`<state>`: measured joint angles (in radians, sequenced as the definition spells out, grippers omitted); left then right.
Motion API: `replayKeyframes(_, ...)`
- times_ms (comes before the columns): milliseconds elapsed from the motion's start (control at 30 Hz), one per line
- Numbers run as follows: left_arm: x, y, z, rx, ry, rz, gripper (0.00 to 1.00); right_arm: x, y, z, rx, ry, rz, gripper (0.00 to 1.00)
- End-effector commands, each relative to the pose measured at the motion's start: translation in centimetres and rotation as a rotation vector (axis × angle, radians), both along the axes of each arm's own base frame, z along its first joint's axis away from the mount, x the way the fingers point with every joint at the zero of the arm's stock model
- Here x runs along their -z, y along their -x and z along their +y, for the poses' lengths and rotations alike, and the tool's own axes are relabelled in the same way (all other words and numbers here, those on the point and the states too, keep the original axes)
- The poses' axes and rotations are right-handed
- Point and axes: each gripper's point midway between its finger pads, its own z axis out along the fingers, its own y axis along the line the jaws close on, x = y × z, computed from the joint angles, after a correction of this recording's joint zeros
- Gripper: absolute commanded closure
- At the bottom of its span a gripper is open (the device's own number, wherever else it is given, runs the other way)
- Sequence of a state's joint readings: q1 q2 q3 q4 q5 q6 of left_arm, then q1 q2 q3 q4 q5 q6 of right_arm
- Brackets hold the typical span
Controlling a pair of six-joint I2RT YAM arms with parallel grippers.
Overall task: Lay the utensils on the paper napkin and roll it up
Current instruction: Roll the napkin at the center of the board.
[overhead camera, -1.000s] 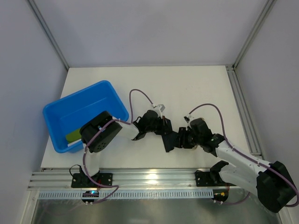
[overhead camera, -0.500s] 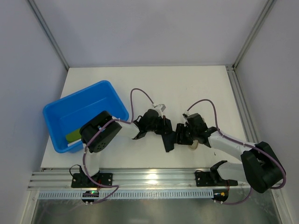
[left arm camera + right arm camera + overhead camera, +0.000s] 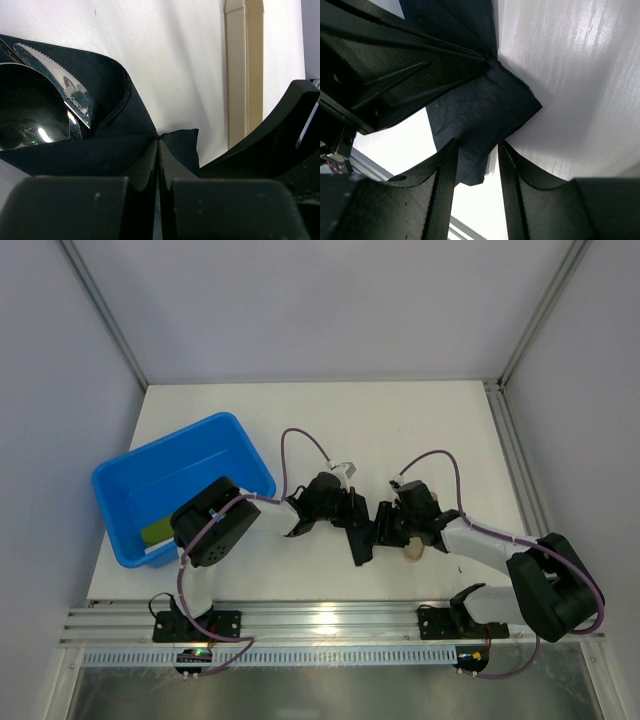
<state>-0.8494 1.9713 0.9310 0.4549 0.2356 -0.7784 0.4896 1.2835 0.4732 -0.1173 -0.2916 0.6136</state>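
The black paper napkin (image 3: 120, 150) is folded over the utensils. A serrated knife (image 3: 55, 75) and a spoon bowl (image 3: 27, 115) poke out of its open end. My left gripper (image 3: 158, 141) is shut on the napkin's folded edge. From the other side, my right gripper (image 3: 476, 145) is open, and its fingers (image 3: 445, 170) straddle a loose napkin (image 3: 480, 110) corner under the left gripper's black body (image 3: 395, 55). From above, both grippers, left (image 3: 352, 518) and right (image 3: 383, 532), meet over the napkin (image 3: 360, 548) at the table's near middle.
A beige tray (image 3: 412, 551) lies just right of the napkin, beside my right wrist, and also shows in the left wrist view (image 3: 244, 70). A blue tub (image 3: 165, 440) holding a yellow-green item (image 3: 158, 532) stands at the left. The metal rail (image 3: 320, 620) runs along the near edge.
My right arm has swung its elbow inward while its gripper stayed at the napkin. The beige tray has come further into view. The left arm barely moved.
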Motion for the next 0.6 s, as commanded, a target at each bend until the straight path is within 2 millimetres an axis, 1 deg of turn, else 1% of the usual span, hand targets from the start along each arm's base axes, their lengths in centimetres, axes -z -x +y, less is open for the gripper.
replayKeyframes(0,5.8,2.3,4.1,-0.014,-0.218,0.113,1.00,0.9,-0.6,-0.4,0.053,0.017,-0.005,0.59)
replayKeyframes(200,5.3,2.2,3.6,-0.009,-0.201,0.115,1.00,1.4,-0.7,0.1,0.096,-0.004,0.023,0.60)
replayKeyframes(333,5.1,2.1,3.4,-0.003,-0.197,0.115,1.00,1.9,-1.0,-0.2,0.123,0.020,0.029,0.62)
replayKeyframes(367,5.0,2.0,3.3,-0.002,-0.195,0.112,1.00,2.1,-1.0,-0.3,0.128,0.025,0.034,0.63)
replayKeyframes(500,4.9,2.1,3.4,-0.002,-0.195,0.108,1.00,2.9,-0.8,-0.7,0.148,0.051,0.051,0.77)
replayKeyframes(567,4.8,2.1,3.4,0.000,-0.195,0.107,1.00,3.2,-0.7,-0.8,0.154,0.057,0.062,0.80)
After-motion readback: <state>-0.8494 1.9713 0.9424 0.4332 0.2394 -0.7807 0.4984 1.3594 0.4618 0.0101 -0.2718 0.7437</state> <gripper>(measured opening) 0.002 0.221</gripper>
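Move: The napkin's loose flap is almost between the right hand's open fingertips, its middle about 1 cm ahead, 1 cm left and 1 cm below; from the left hand's shut tips it lies some 3 cm back and 4 cm right. From the right hand, the spoon bowl at the napkin's open far end is roughly 10 cm ahead and 6 cm left, the beige tray 4 cm ahead and 11 cm right, both slightly lower. The napkin's loose flap is gathered between the right fingertips: the right hand eases forward and left towards the left fingertips, just under 2 cm in all, sinking slightly late on and turning about 5 degrees clockwise as its half-open fingers close by about half. The left hand stays put, its shut tips still resting on the napkin's fold. ##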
